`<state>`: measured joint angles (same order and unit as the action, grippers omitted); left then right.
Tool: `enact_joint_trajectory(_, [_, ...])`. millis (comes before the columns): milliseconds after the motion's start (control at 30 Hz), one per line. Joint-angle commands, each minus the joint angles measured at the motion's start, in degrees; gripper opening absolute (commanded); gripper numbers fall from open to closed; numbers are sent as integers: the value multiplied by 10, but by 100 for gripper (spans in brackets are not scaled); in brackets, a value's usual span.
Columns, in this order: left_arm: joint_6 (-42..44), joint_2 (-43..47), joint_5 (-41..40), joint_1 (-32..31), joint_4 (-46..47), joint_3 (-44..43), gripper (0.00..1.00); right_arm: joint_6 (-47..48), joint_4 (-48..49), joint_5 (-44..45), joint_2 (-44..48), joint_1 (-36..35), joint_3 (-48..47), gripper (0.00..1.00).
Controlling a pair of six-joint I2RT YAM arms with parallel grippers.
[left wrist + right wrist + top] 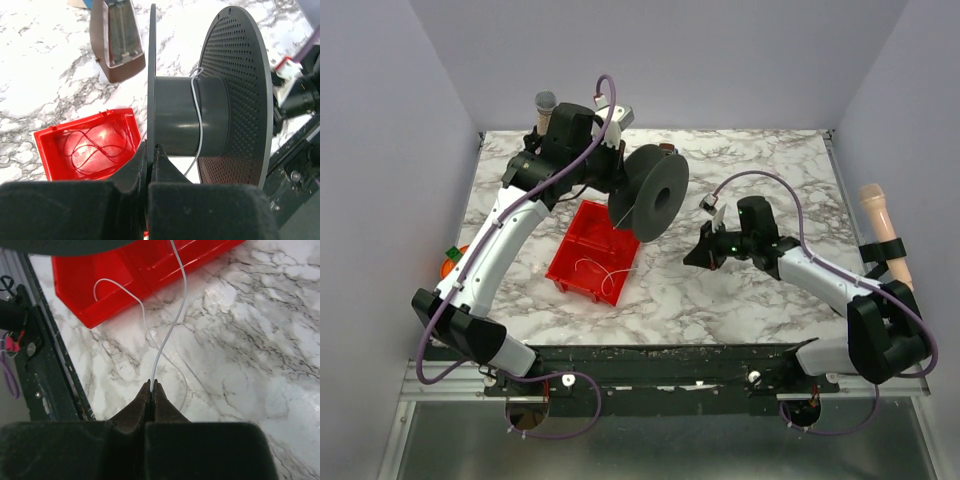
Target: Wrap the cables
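My left gripper (pixel 151 147) is shut on the thin left flange of the black spool (pixel 210 100) and holds it on edge above the table; the spool also shows in the top view (pixel 653 192). One turn of thin white cable (pixel 199 115) lies round the spool's grey core. My right gripper (pixel 152 383) is shut on the white cable (pixel 172 315), which runs up from the fingertips towards the spool. In the top view the right gripper (pixel 700 252) is right of and below the spool. More cable loops (pixel 92 147) lie in the red bin (pixel 592 252).
The red bin (pixel 42 145) sits below and left of the spool, and it shows in the right wrist view (pixel 125 287). A brown wedge-shaped object (pixel 117 40) stands on the marble beyond the spool. A peach cylinder (pixel 882 220) stands at the right edge. A black rail (pixel 45 370) runs along the near edge.
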<state>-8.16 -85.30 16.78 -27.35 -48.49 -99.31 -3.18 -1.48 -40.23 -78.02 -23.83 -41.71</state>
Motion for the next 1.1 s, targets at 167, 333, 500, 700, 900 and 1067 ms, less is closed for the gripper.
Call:
enact_joint_trajectory(167, [-59, -3, -68, 34, 125, -29, 0, -6, -48, -97, 51, -4, 3, 1])
enact_joint_trajectory(333, [-86, -22, -32, 36, 136, -56, 0, -7, -54, -123, 33, -8, -5, 1])
enact_joint_trajectory(500, [-71, -31, -68, 40, 133, -47, 0, -24, -40, -118, 66, -5, -6, 1])
enact_joint_trajectory(700, [-58, -17, -83, 61, 132, -27, 0, -62, -47, -63, 70, 73, 3, 1])
enact_joint_trajectory(900, [-44, 3, -22, 60, 101, -16, 0, -63, -53, -48, 46, 92, -33, 1])
enact_joint_trajectory(1067, [-12, 33, 27, 60, 61, 39, 0, -55, -74, -4, 24, 103, -83, 1])
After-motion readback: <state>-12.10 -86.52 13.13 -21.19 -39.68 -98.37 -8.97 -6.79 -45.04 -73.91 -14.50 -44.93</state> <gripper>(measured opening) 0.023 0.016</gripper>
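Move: The spool hub that takes the white cable is about 6 cm to the right of my left hand, level fore and aft and some 4 cm lower. From my right hand, it is roughly 6 cm ahead, 8 cm left and 17 cm up. The red bin lies about 3 cm ahead of my left hand, 10 cm left and 30 cm below; the brown box is 25 cm ahead, 8 cm right, similarly low. Still pinching the spool by its left flange, my left hand carries it about 7 cm forward and 3 left, turning some 15 degrees counter-clockwise, then eases slightly back. My right hand keeps its pinch on the cable, rising nearly 4 cm while drawing back about 4, then swinging some 6 forward and 4 right, away from the hub. ##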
